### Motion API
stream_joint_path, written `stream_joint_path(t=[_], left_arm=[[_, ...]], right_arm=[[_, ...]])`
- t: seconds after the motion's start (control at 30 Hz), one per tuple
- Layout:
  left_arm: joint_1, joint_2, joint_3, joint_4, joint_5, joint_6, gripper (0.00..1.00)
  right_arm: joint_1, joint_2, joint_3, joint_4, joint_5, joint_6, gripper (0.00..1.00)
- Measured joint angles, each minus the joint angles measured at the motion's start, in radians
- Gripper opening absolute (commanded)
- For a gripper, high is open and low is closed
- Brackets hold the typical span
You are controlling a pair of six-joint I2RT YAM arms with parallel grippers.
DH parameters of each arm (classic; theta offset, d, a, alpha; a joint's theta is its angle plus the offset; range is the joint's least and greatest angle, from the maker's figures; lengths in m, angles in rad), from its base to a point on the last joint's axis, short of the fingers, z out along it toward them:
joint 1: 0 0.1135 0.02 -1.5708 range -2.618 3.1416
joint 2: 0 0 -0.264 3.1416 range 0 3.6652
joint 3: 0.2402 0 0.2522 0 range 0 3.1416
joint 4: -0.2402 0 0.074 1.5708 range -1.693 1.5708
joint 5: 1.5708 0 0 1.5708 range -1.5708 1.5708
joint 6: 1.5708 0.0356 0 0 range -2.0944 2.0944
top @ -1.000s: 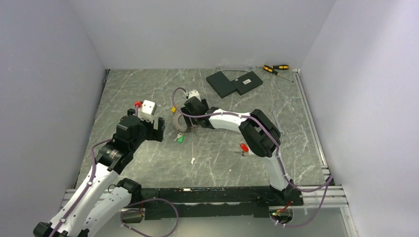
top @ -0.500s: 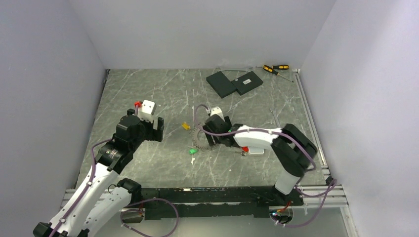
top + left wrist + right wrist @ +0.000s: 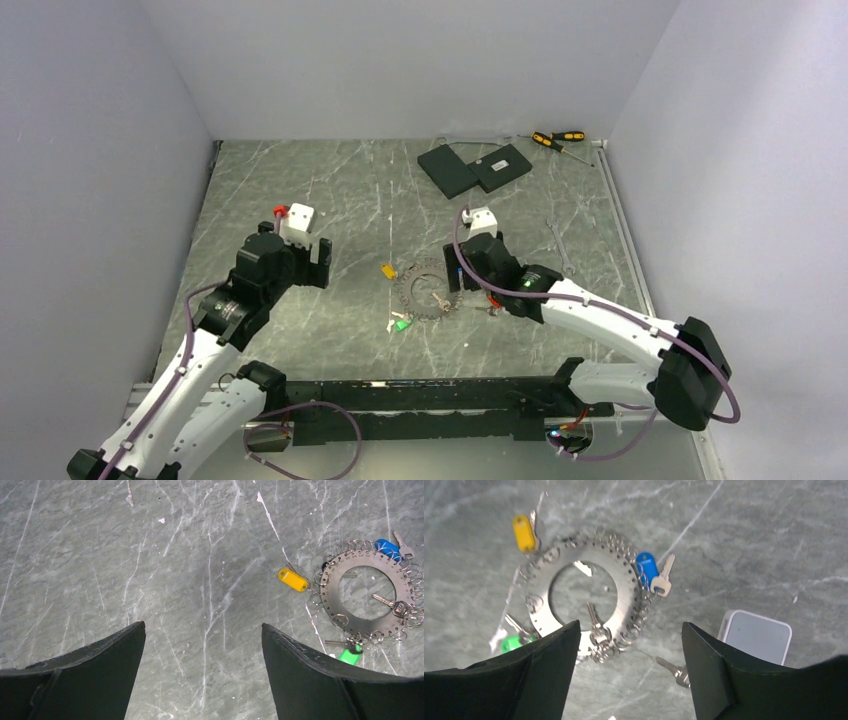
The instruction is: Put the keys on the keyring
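Note:
The keyring point(image 3: 412, 296), a flat toothed metal ring, lies flat mid-table; it also shows in the wrist views point(image 3: 332, 587) point(image 3: 624, 587). Small keys hang at its rim: a yellow-headed one point(image 3: 388, 270) point(image 3: 293, 580) point(image 3: 524, 532), a blue one point(image 3: 387, 546) point(image 3: 646, 567) and a green one point(image 3: 402, 323) point(image 3: 350, 655) point(image 3: 510, 643). A bare metal key point(image 3: 676, 670) lies loose beside the ring. My right gripper point(image 3: 458, 290) point(image 3: 630, 625) hovers open over the ring's right rim, holding nothing. My left gripper point(image 3: 318, 268) point(image 3: 202, 630) is open and empty, left of the ring.
Two flat black slabs point(image 3: 473, 168) and yellow-and-black screwdrivers point(image 3: 557, 140) lie at the back. A red key head point(image 3: 492, 303) sits under the right arm. A white rounded rectangular piece point(image 3: 756, 636) lies right of the ring. Walls close in left, back and right.
The right arm swung right and toward the near edge, and the keyring with its keys slid with it to a spot nearer mid-table. The left arm stayed put.

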Motion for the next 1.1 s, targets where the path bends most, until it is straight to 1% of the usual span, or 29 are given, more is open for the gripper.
stream_joint_path(t=[0.1,0.27,0.37,0.5,0.7,0.77,0.9,0.97,1.1], left_arm=[[0.0,-0.011,0.0,0.0,0.0,0.0,0.91],[0.0,-0.028,0.0,0.0,0.0,-0.001,0.91],[0.0,-0.029,0.0,-0.001,0.001,-0.001,0.91],[0.0,-0.035,0.0,0.0,0.002,-0.001,0.91],[0.0,-0.04,0.0,0.0,0.006,-0.002,0.91],[0.001,-0.04,0.0,0.0,0.009,-0.002,0.91],[0.003,-0.04,0.0,0.002,0.013,-0.002,0.91],[0.004,-0.04,0.0,0.002,0.018,-0.002,0.92],[0.006,-0.04,0.0,0.002,0.02,-0.002,0.92]], right_arm=[[-0.03,0.019,0.037,0.032,-0.021,-0.004,0.72],[-0.076,0.178,0.168,0.076,-0.084,-0.003,0.69],[-0.081,0.277,0.233,0.1,-0.122,-0.003,0.64],[-0.1,0.382,0.292,0.118,-0.188,0.002,0.61],[-0.171,0.526,0.368,0.122,-0.262,0.004,0.56],[-0.183,0.556,0.381,0.112,-0.267,0.002,0.53],[-0.188,0.584,0.388,0.087,-0.276,-0.007,0.41],[-0.193,0.591,0.388,0.082,-0.292,-0.015,0.37],[-0.22,0.615,0.388,0.083,-0.34,-0.031,0.35]])
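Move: From the right hand, the middle of the keyring lies about 3 cm ahead and 8 cm to the left, some 11 cm lower; its far rim is about 5 cm beyond that. The blue-tagged key on its far right edge is roughly 7 cm ahead and 2 cm left of the hand, the yellow-tagged one 6 cm ahead and 15 cm left, the red-tagged one about 5 cm right and 1 cm ahead. From the left hand the keyring is some 3 cm ahead, 21 cm right and 19 cm below. The right hand heads for the far rim of the keyring, going about 10 cm forward and 6 cm left. It first lifts some 2 cm, then sinks 8 or 9 cm as it comes in beyond the blue-tagged key, fingers tilting about 15 degrees further down and closing from wide to roughly a third open, still above the small rings. ##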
